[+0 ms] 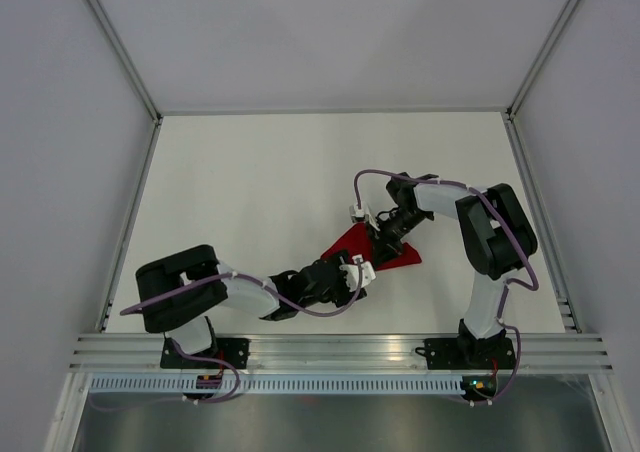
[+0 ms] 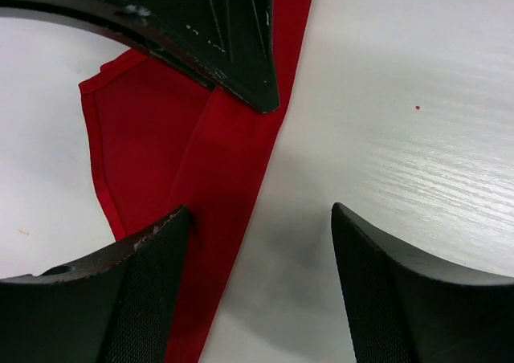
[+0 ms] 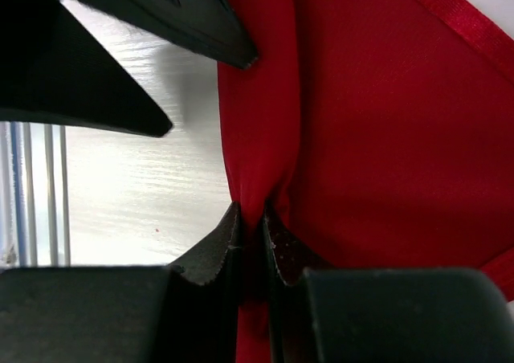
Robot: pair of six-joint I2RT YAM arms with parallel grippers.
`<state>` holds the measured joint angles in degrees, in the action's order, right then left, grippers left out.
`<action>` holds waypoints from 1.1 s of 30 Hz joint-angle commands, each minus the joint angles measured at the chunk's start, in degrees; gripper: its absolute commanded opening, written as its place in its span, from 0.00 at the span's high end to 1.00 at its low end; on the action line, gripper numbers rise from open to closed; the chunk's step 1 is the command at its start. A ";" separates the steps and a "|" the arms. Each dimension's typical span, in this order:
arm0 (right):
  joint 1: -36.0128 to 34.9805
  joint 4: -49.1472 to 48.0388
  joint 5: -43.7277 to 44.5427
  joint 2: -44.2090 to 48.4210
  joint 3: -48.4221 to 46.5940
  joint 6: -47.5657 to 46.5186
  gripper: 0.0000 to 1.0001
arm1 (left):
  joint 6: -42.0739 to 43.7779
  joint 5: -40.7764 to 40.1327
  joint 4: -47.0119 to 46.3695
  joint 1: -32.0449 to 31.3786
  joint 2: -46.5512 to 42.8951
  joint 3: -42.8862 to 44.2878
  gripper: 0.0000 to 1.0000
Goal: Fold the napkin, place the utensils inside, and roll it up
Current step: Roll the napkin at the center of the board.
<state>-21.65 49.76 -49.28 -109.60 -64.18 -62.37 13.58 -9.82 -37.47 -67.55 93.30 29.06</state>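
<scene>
The red napkin lies folded and bunched on the white table between my two grippers. My right gripper is shut on a pinched fold of it; in the right wrist view the gripper has cloth squeezed between its jaws. My left gripper is open. In the left wrist view it straddles the napkin's long edge, with one finger over the cloth and the other over bare table. The right gripper's finger shows at the top of that view. No utensils are in view.
The white table is bounded by grey walls at the sides and back. An aluminium rail with the arm bases runs along the near edge. It also shows at the left of the right wrist view.
</scene>
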 commanded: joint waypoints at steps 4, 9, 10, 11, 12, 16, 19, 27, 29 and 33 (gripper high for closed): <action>0.20 3.41 6.39 -5.18 0.82 -3.55 0.97 | 14.17 -6.17 -7.78 -1.09 6.45 3.81 0.24; 0.38 4.47 6.30 -6.15 0.03 -3.99 0.97 | 17.79 -4.86 -5.26 -1.01 10.58 6.09 0.25; 0.55 4.56 6.30 -6.24 -0.15 -3.90 0.97 | 18.23 -4.42 -4.37 -1.01 11.11 6.88 0.25; 0.56 4.65 6.30 -6.41 -0.15 -3.99 0.97 | 18.32 -3.37 -3.67 -1.09 11.38 7.15 0.27; 0.73 4.73 6.38 -6.50 -0.24 -4.08 0.98 | 18.06 -2.75 -1.83 -1.01 11.73 7.33 0.30; 1.08 5.09 6.30 -6.85 -0.33 -4.60 0.98 | 16.74 -0.99 1.60 -1.01 12.78 8.82 0.41; 1.26 5.53 6.30 -7.12 -0.59 -4.78 0.98 | 15.43 0.42 5.03 -1.01 13.58 9.87 0.58; 1.26 5.35 6.47 -7.03 -0.15 -4.78 0.98 | 11.03 2.44 8.55 -0.22 14.37 10.58 0.97; 1.35 5.26 6.47 -6.85 -0.07 -4.87 0.98 | 9.19 4.10 8.91 0.31 14.02 10.58 0.98; 1.35 4.56 6.56 -6.33 0.46 -4.52 0.97 | 4.36 8.23 11.01 1.98 12.79 10.84 0.98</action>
<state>-19.64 58.54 -50.15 -113.36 -66.15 -63.26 25.71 -6.26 -35.38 -67.61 104.36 39.81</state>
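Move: The near part of the napkin roll, where the open left hand will close, lies about 2 cm ahead of it, 4 cm to its right and 2 cm lower. The right fingertips, already shut on the roll, are some 5 cm ahead and 4 cm right of the left hand. From the right hand, that near part lies about 3 cm back, level sideways and in height. Left hand shifts about 4 cm right and pinches the roll; right eases back 2 cm, keeping its grip. ##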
